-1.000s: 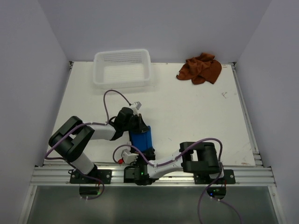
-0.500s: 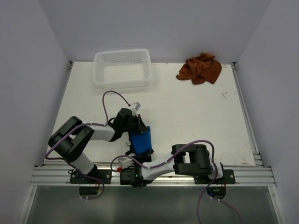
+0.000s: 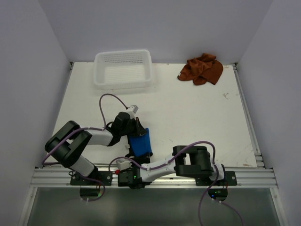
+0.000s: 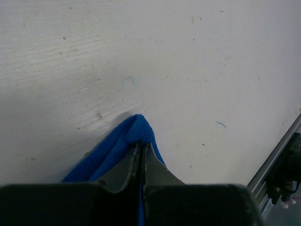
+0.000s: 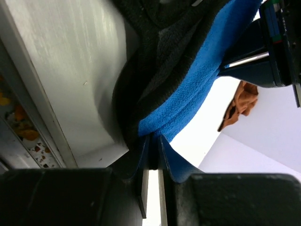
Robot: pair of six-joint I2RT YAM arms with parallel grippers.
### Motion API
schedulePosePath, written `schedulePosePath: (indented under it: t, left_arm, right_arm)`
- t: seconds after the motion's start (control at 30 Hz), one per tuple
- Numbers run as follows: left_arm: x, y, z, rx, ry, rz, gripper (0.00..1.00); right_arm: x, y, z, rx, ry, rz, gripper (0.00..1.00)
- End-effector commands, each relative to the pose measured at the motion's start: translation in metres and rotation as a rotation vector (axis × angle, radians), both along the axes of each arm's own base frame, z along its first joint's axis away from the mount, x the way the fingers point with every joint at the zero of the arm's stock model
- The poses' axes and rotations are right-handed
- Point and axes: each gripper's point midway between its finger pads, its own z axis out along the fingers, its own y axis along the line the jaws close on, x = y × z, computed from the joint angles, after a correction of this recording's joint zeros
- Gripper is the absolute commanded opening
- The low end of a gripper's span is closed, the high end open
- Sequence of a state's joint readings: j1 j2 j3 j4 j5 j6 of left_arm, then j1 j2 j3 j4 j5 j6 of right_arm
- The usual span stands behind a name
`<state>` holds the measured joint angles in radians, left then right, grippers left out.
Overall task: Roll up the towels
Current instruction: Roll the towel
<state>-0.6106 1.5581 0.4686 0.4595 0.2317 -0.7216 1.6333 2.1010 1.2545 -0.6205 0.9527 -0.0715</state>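
The blue towel (image 3: 141, 142) lies bunched near the table's front edge, between my two grippers. My left gripper (image 3: 137, 128) is shut on its far corner; in the left wrist view the fingertips (image 4: 141, 145) pinch a blue peak of the towel (image 4: 110, 153) just over the table. My right gripper (image 3: 142, 160) meets the near end from below. Its jaws (image 5: 154, 137) stand a narrow slit apart, with the towel's folded edge (image 5: 197, 80) bulging at the tips. The rust-brown towel (image 3: 201, 69) lies crumpled at the far right corner.
A white mesh basket (image 3: 123, 52) stands at the far left of the table. The metal rail (image 3: 254, 176) runs along the near edge, right under my right wrist. Both arms are folded low and close together at the front.
My left gripper has dragged the blue towel a little to the left. My right arm has swung left and lower, and its jaws have parted slightly.
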Motion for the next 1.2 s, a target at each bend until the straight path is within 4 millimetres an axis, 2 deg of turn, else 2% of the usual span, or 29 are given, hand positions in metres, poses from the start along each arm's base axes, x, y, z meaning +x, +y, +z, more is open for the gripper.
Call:
schedulePosePath:
  t: [0.0, 0.17, 0.2, 0.27, 0.3, 0.33, 0.37, 0.4, 0.47, 0.53, 0.63, 0.73, 0.83, 0.87, 0.93, 0.97, 1.0, 1.17]
  left_arm:
    - [0.031, 0.038, -0.009, 0.107, -0.112, 0.168, 0.00]
    - [0.026, 0.043, -0.018, 0.124, -0.108, 0.172, 0.00]
    - [0.024, 0.044, -0.020, 0.128, -0.107, 0.170, 0.00]
    - [0.024, 0.044, -0.022, 0.129, -0.104, 0.169, 0.00]
    - [0.024, 0.045, -0.022, 0.129, -0.104, 0.171, 0.00]
    - [0.024, 0.044, -0.023, 0.128, -0.108, 0.166, 0.00]
    - [0.023, 0.045, -0.024, 0.132, -0.106, 0.166, 0.00]
    - [0.024, 0.045, -0.024, 0.131, -0.108, 0.168, 0.00]
    - [0.022, 0.045, -0.027, 0.132, -0.103, 0.164, 0.00]
    - [0.021, 0.044, -0.027, 0.124, -0.105, 0.160, 0.00]
    - [0.020, 0.045, -0.030, 0.123, -0.103, 0.161, 0.00]
    - [0.018, 0.046, -0.032, 0.126, -0.099, 0.157, 0.00]
    - [0.017, 0.044, -0.034, 0.121, -0.096, 0.152, 0.00]
    - [0.016, 0.045, -0.034, 0.122, -0.095, 0.152, 0.00]
    - [0.016, 0.045, -0.035, 0.120, -0.093, 0.154, 0.00]
    - [0.016, 0.045, -0.035, 0.120, -0.093, 0.154, 0.00]
    - [0.015, 0.046, -0.036, 0.121, -0.090, 0.154, 0.00]
    - [0.012, 0.047, -0.037, 0.117, -0.090, 0.158, 0.00]
  right_arm:
    - [-0.038, 0.024, -0.009, 0.177, 0.186, -0.023, 0.15]
    - [-0.027, 0.016, -0.003, 0.288, 0.243, -0.114, 0.26]
    - [-0.025, 0.017, 0.008, 0.343, 0.259, -0.129, 0.27]
    - [-0.020, 0.011, 0.010, 0.389, 0.292, -0.156, 0.32]
    - [-0.020, 0.013, 0.021, 0.439, 0.309, -0.162, 0.34]
    - [-0.016, 0.009, 0.021, 0.466, 0.324, -0.178, 0.35]
    - [-0.015, 0.008, 0.024, 0.486, 0.337, -0.183, 0.36]
    - [-0.014, 0.010, 0.035, 0.536, 0.354, -0.187, 0.36]
    - [-0.013, 0.008, 0.035, 0.581, 0.394, -0.199, 0.37]
    - [-0.013, 0.011, 0.048, 0.659, 0.428, -0.204, 0.37]
    - [-0.011, 0.005, 0.049, 0.724, 0.489, -0.229, 0.38]
    - [-0.007, 0.001, 0.062, 0.831, 0.549, -0.242, 0.38]
    - [0.006, -0.008, 0.071, 0.944, 0.588, -0.285, 0.39]
    - [0.010, -0.009, 0.083, 1.001, 0.597, -0.282, 0.39]
    - [0.011, -0.010, 0.089, 1.066, 0.646, -0.292, 0.39]
    - [0.019, -0.015, 0.089, 1.105, 0.652, -0.312, 0.39]
    - [0.021, -0.017, 0.097, 1.161, 0.669, -0.319, 0.39]
    - [0.036, -0.023, 0.095, 1.304, 0.799, -0.400, 0.40]
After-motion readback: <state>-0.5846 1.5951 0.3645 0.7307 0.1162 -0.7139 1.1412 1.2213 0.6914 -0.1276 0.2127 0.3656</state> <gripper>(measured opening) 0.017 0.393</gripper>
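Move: The right hand has the towel's near end between its fingers; the towel's middle lies about 6 cm ahead, 4 cm left and 1 cm lower. Its white tag is some 5 cm ahead and 10 cm left, and the table's front rail runs about 5 cm behind the hand, straight back. The left fingers already pinch the far end, with the towel's middle some 5 cm back and 1 cm left. Right fingers release the towel's near end, rising about 9 cm, wrist rolling; left drags its pinched end forward-left. ##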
